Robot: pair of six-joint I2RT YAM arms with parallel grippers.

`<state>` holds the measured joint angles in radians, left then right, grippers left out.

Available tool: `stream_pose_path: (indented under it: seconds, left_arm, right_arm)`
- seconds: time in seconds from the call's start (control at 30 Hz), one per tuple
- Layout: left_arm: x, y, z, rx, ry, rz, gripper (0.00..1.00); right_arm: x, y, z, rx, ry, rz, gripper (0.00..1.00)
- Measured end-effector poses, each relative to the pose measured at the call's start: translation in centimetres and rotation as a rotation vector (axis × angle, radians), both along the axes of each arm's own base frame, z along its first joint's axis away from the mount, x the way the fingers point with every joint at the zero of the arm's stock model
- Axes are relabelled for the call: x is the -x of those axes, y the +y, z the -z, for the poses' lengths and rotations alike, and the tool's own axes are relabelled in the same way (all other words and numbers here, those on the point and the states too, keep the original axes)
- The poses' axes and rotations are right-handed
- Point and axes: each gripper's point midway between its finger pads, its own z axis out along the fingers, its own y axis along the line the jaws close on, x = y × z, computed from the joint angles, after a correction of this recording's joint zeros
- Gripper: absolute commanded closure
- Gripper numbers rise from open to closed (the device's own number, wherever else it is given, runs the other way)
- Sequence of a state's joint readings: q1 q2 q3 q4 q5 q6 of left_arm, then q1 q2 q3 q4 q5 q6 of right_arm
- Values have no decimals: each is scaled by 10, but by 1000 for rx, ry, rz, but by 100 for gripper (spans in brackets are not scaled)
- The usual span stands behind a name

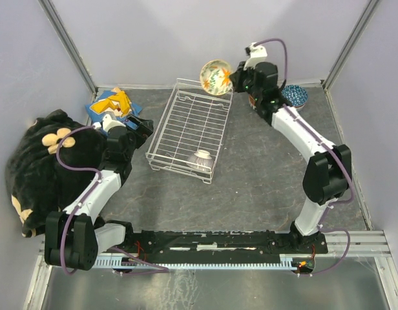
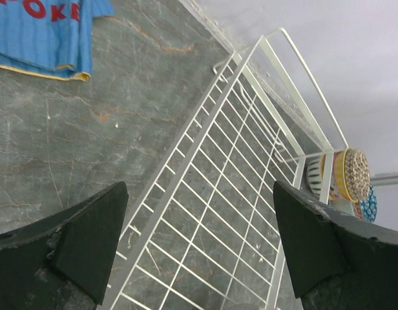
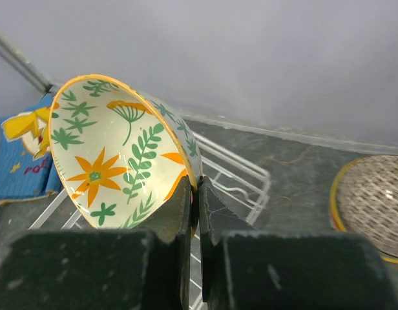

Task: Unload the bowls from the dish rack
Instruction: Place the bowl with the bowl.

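Note:
The white wire dish rack [image 1: 186,123] lies mid-table. One bowl [image 1: 201,159] sits upside down in its near right corner. My right gripper [image 1: 235,80] is shut on the rim of a cream bowl with orange flowers and green leaves [image 3: 108,155]. It holds that bowl tilted in the air above the rack's far right corner [image 3: 241,177]. A bowl with a blue pattern [image 1: 294,97] stands on the table at the back right; the right wrist view shows a dotted bowl [image 3: 373,200] there. My left gripper [image 2: 199,239] hangs open over the rack's left side [image 2: 231,187], holding nothing.
A black plush toy [image 1: 44,161] fills the left side of the table. A blue and yellow cloth item [image 1: 112,103] lies behind my left arm. Grey walls close in the back and both sides. Past the rack, the left wrist view shows bowls standing upright on the table [image 2: 351,174].

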<state>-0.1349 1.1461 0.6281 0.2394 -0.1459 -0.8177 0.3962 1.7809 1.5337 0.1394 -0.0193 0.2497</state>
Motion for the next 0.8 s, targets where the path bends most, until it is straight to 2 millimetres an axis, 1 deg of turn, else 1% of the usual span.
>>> stream_pose_path:
  seconds: [0.03, 0.13, 0.2, 0.33, 0.43, 0.5, 0.6, 0.73, 0.8]
  left_arm:
    - [0, -2, 0, 2, 3, 9, 1]
    - [-2, -9, -3, 11, 14, 48, 1]
    - [-6, -14, -9, 17, 11, 73, 1]
    - [-11, -21, -20, 13, -2, 109, 1]
    - [-13, -25, -21, 7, -5, 120, 1]
    - [-13, -28, -20, 6, -4, 125, 1]
    - [-15, -33, -27, 6, -36, 130, 1]
    - [-20, -38, -36, 6, -81, 127, 0]
    - [-24, -39, -32, 4, -79, 124, 0]
  right_arm:
    - [-4, -10, -5, -5, 10, 18, 99]
    - [-16, -54, -16, -21, 53, 99, 99]
    - [-23, -88, -20, -35, 84, 162, 99]
    - [-30, -153, -21, -71, 134, 273, 99]
    - [-32, -198, -18, -105, 171, 355, 99]
    - [-33, -217, -14, -127, 195, 389, 99]
    - [-39, -239, -7, -165, 232, 421, 99]
    - [-46, -265, 16, -211, 308, 462, 99]
    - [-50, -276, 28, -228, 345, 478, 99]
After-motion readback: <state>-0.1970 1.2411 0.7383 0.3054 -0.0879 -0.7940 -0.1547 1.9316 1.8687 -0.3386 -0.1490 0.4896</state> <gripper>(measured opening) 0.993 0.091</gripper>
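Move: The right hand holds the floral bowl; the blue bowl topping the farther stack lies about 29 cm to its right, 5 cm ahead and 22 cm below. The brown-patterned stack stands some 15 cm right of the hand, 7 cm ahead, 20 cm down. The rack's middle is 16 cm left, 11 cm back and 25 cm below. From the left hand, the blue bowl is roughly 64 cm right, 20 cm ahead, 11 cm lower. Still pinching the floral bowl by its rim, the right hand sweeps fast about 28 cm to the right, edging slightly forward, past the brown-patterned stack to the blue bowl; it rises a little, then starts sinking as it slows. The wrist swings clockwise about 25 degrees and tips downward. The open, empty left hand drifts some 4 cm right, rising and reaching slightly forward. ##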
